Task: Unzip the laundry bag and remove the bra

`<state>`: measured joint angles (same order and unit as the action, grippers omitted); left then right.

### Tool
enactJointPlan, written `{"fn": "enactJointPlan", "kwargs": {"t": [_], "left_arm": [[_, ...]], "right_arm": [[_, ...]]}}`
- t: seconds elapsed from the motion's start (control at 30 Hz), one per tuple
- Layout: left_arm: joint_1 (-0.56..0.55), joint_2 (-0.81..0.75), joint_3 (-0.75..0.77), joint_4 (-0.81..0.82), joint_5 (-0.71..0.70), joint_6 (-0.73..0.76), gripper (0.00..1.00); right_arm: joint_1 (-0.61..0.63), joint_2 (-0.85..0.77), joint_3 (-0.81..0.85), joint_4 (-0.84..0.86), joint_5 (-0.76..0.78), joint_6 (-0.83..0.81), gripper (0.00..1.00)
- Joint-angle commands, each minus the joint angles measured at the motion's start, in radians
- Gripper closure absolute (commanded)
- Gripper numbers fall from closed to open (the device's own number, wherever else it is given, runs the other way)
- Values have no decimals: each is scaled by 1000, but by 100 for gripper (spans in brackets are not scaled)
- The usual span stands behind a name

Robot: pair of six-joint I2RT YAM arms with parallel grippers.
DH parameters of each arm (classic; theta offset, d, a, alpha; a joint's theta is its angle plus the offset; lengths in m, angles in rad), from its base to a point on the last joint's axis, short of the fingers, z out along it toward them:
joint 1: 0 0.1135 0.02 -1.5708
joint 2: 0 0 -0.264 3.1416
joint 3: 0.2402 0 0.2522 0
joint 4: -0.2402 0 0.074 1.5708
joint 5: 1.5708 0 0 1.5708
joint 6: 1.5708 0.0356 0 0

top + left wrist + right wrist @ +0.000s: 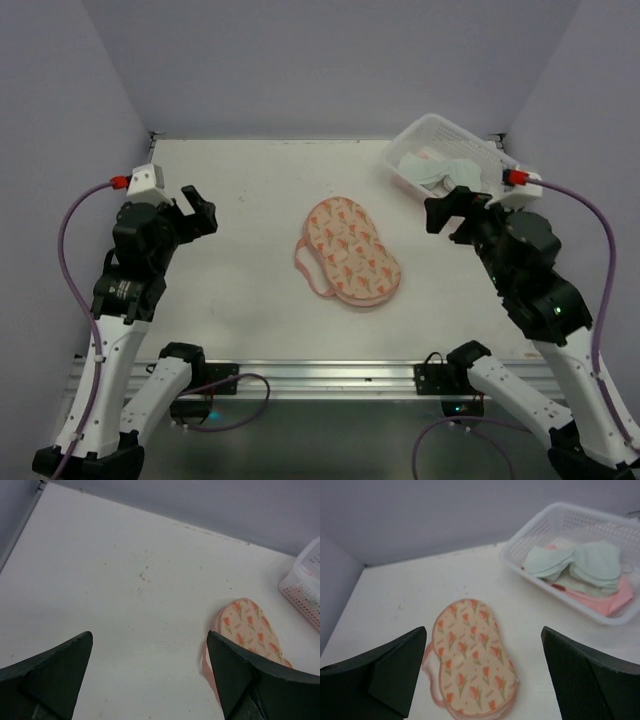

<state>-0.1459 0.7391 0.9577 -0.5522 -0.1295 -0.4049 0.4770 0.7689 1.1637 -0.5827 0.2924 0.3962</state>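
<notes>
The laundry bag [350,250] lies flat and closed in the middle of the white table, peach-pink with an orange tulip pattern, its pink loop [305,268] at its left. It also shows in the left wrist view [252,630] and the right wrist view [472,655]. Its contents are hidden, so no bra shows in it. My left gripper [200,205] is open and empty, raised to the left of the bag [150,635]. My right gripper [447,210] is open and empty, raised to the bag's right [484,630].
A white slotted plastic basket [440,128] stands at the back right corner, also in the right wrist view [530,535]. It holds pale mint-green padded garments [590,562] and a pink one [612,600]. Grey walls close the table's back and sides.
</notes>
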Motion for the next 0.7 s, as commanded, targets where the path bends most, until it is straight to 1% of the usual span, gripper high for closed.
{"fn": "enactJointPlan", "kwargs": {"t": [0.0,0.03,0.17,0.27,0.33,0.47,0.67], "left_arm": [[6,-29,137,-90,-91,63,0],[6,-33,192,-115,-107,66,0],[-12,-58,288,-156,-156,80,0],[-44,-95,300,-147,-191,112,0],[-61,-130,302,-137,-223,126,0],[-66,-193,296,-94,-226,152,0],[-64,-267,265,-80,-240,172,0]], "right_arm": [[-2,-158,21,-40,257,-65,1],[-2,-236,16,-34,266,-97,1],[-2,-393,10,-3,266,-180,1],[-2,-479,10,6,257,-235,1],[-2,-513,8,9,252,-258,1],[-2,-574,-1,9,252,-276,1],[-2,-596,-35,9,258,-273,1]]}}
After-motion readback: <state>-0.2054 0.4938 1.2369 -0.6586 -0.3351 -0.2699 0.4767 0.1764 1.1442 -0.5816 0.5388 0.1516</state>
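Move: The folded laundry bag lies about 14 cm to the right hand's left, roughly 2 cm nearer the base and some 33 cm below. The white basket, with the green and pink cloth in it, stands some 20 cm ahead of that hand, 19 cm to its right and 28 cm below. From the left hand the laundry bag is about 35 cm to the right, 3 cm back and 25 cm below. Back and out to its right the empty right hand swings, some 20 cm, rising about 8 cm as it leaves the laundry bag and basket; its fingers tip up by about 30 degrees and turn clockwise. The left hand lifts, draws back and drifts left, its fingers also tipping up. Both grippers stay wide open, touching nothing. ##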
